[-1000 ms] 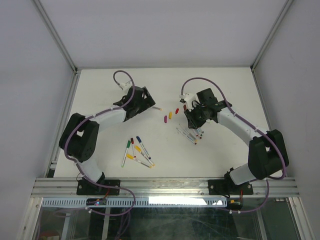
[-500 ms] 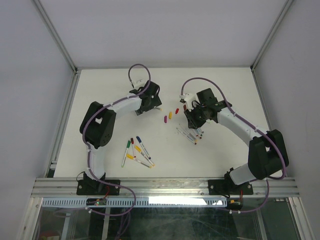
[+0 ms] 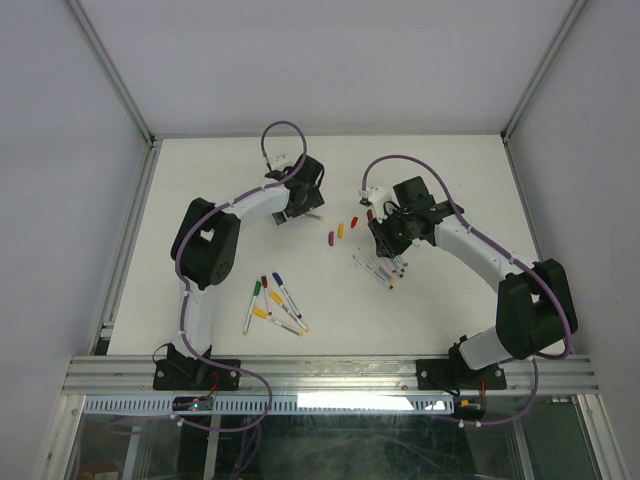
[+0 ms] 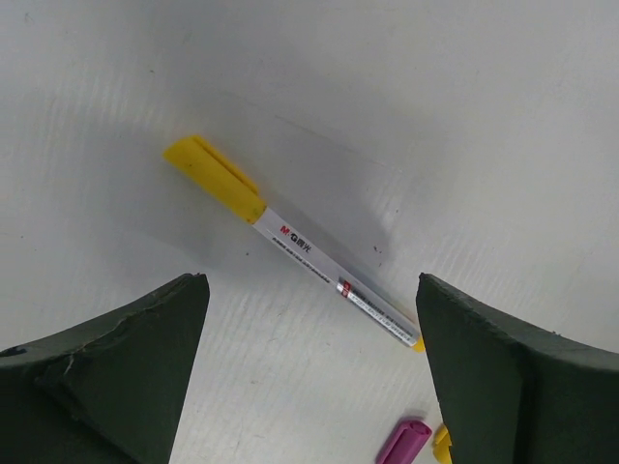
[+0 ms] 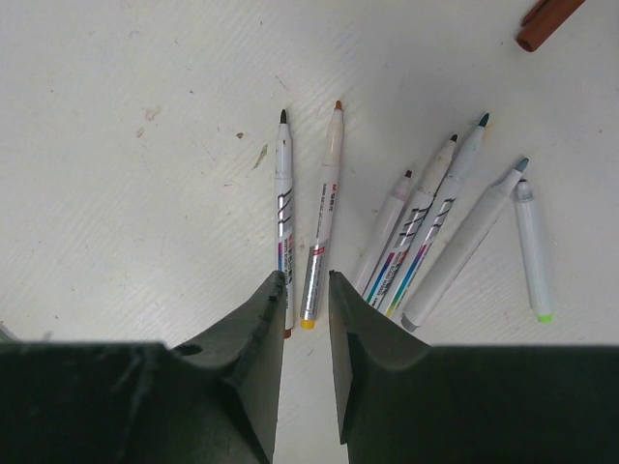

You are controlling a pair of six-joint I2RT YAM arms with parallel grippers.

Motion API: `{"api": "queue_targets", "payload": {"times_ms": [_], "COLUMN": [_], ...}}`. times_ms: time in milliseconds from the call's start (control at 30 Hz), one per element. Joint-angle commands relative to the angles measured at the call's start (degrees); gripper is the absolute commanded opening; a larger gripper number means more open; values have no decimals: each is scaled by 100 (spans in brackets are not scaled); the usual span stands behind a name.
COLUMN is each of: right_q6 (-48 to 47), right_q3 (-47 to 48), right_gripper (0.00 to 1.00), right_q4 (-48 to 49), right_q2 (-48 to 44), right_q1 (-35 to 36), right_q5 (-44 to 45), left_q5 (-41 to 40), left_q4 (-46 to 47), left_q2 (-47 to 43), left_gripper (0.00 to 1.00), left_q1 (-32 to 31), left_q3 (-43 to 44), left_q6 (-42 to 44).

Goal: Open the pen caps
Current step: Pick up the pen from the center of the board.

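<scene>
A pen with a yellow cap [image 4: 213, 177] and a white-grey barrel [image 4: 329, 280] lies on the table below my left gripper [image 4: 311, 282]. That gripper is open wide and straddles the barrel without touching it. Loose pen caps lie in a row between the arms: purple [image 3: 331, 238], yellow [image 3: 340, 230], red [image 3: 354, 222] and dark red [image 3: 369, 213]. My right gripper [image 5: 305, 278] hovers over several uncapped pens [image 5: 426, 232]. Its jaws stand narrowly apart with nothing held. In the top view the left gripper [image 3: 305, 208] is left of the caps and the right gripper [image 3: 388, 238] right of them.
Several capped pens [image 3: 275, 305] lie fanned out near the front, between the arm bases. The uncapped pens [image 3: 380, 268] lie in front of the right gripper. A raised frame borders the white table [image 3: 450, 170] on all sides.
The left arm has lowered its gripper towards the yellow-capped pen. Its jaws have narrowed very slightly. The right arm has not moved.
</scene>
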Motion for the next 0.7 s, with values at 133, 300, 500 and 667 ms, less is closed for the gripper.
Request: {"api": "queue_targets", "payload": {"times_ms": [133, 300, 500, 667], "right_q6": [-69, -69, -69, -69], "right_q3": [3, 3, 1, 2], "right_gripper": [27, 27, 27, 27], "right_q4": [210, 214, 214, 209], "right_q2": [-197, -196, -219, -216], "right_q1": [-30, -34, -32, -34], "right_q5": [-125, -132, -141, -150], "left_q5": [-99, -48, -20, -53], "left_q4": [-61, -65, -68, -69], "left_q2": [46, 100, 140, 104], "left_gripper": [78, 69, 63, 60], "left_q1": [4, 4, 4, 4], "left_q3": [200, 201, 189, 165], "left_q6": [363, 504, 684, 772]}}
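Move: The capped yellow pen lies almost directly under the left hand, its middle about 1 cm ahead, 1 cm to the left and some 3 cm below, with the yellow cap at its left end. The loose purple cap is roughly 6 cm back and 8 cm to the right of the hand; the loose yellow cap is 4 cm back and 10 cm to the right. From the right hand, the pen is about 13 cm ahead, 22 cm left and 8 cm below. The left hand comes down around the pen's barrel, its fingers closing from nearly wide open to about two thirds; no firm grip shows yet, though the finger nearer the tail seems to reach the barrel. The hand sinks about 1.5 cm while easing slightly back and left, turning some 5 degrees clockwise, and slows to a near stop. ##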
